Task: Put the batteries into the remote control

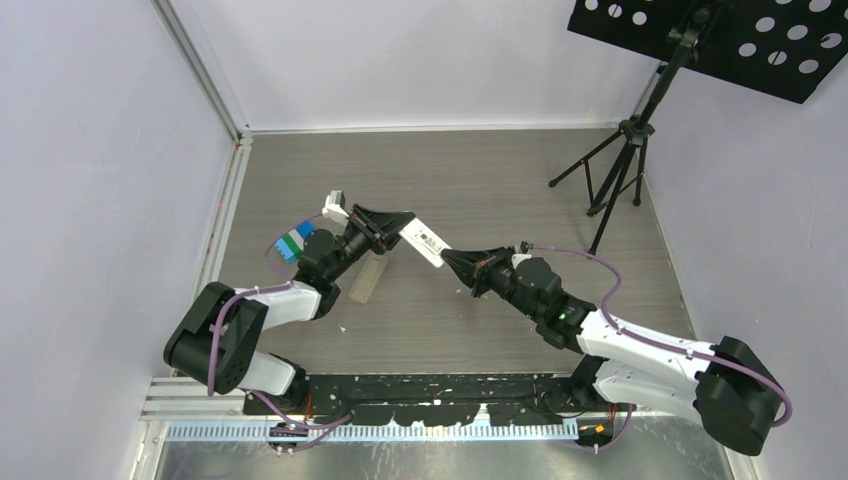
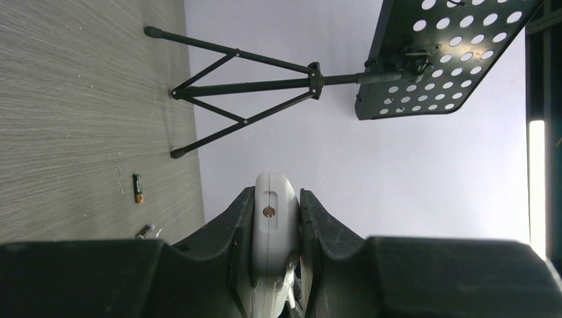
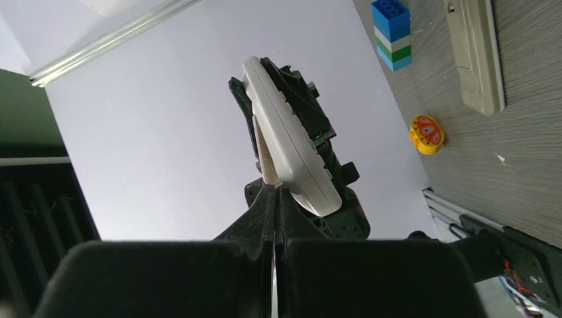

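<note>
My left gripper (image 1: 392, 229) is shut on the white remote control (image 1: 424, 243) and holds it above the table; in the left wrist view the remote's end (image 2: 274, 218) sits clamped between both fingers. In the right wrist view the remote (image 3: 286, 142) is seen edge-on, with a thin cream cover flap (image 3: 262, 154) standing off its back. My right gripper (image 3: 275, 193) is shut, its tips pinching the lower end of that flap; it also shows in the top view (image 1: 449, 260). Two small dark batteries (image 2: 138, 188) (image 2: 145, 230) lie on the table.
A translucent grey-tan flat bar (image 1: 367, 277) lies under the left arm and also shows in the right wrist view (image 3: 474, 53). A blue-green-white brick stack (image 3: 392, 33) and a small yellow toy (image 3: 426, 134) sit near it. A black music stand tripod (image 1: 615, 170) stands at the back right.
</note>
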Tool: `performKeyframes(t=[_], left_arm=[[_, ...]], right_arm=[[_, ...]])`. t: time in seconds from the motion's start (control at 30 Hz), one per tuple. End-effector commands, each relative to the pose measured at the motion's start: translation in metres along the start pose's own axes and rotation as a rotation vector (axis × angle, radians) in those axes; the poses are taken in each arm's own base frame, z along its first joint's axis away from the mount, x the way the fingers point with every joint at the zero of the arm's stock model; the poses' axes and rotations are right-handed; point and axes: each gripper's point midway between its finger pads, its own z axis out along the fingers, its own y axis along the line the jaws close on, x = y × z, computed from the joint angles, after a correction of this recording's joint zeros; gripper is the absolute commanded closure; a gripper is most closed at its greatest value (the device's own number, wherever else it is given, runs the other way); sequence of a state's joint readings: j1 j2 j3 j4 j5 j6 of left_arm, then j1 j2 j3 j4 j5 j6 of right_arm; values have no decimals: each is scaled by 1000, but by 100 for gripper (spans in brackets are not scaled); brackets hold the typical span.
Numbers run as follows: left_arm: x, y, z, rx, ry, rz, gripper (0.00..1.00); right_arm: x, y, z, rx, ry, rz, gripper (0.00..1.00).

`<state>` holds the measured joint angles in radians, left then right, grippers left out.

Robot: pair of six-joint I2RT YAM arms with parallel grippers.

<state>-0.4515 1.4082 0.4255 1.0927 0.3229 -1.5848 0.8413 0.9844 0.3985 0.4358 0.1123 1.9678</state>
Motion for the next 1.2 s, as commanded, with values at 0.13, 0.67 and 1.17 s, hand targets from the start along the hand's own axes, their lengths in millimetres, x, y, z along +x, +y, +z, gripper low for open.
performKeyframes(t=[0.13, 0.67, 1.17], left_arm=[[5, -21, -3, 100, 19, 63, 100], [8, 0, -6, 9, 33, 106, 100], [19, 5, -6, -128, 120, 87, 100]], right_arm=[[-6, 5, -7, 125, -74, -295, 62], [-18, -2, -9, 369, -101, -762, 53], [-2, -5, -22, 417, 250, -1644, 28]])
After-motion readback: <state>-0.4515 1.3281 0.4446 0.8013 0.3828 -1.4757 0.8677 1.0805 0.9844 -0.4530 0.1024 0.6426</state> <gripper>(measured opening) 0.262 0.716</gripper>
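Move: The battery cover lies on the back of the remote, its middle about 3 cm ahead and 3 cm left of the right hand and level with it, its near end at the shut fingertips. The remote's middle is some 5 cm back and 3 cm right of the left hand, which grips it, at the same height. On the table, 22 cm below the right hand, a clear case lies 16 cm left and 5 cm back. Right fingers open off the cover, hand rolling left-side-down some 80 degrees; left lowers the gripped remote 3 cm. ##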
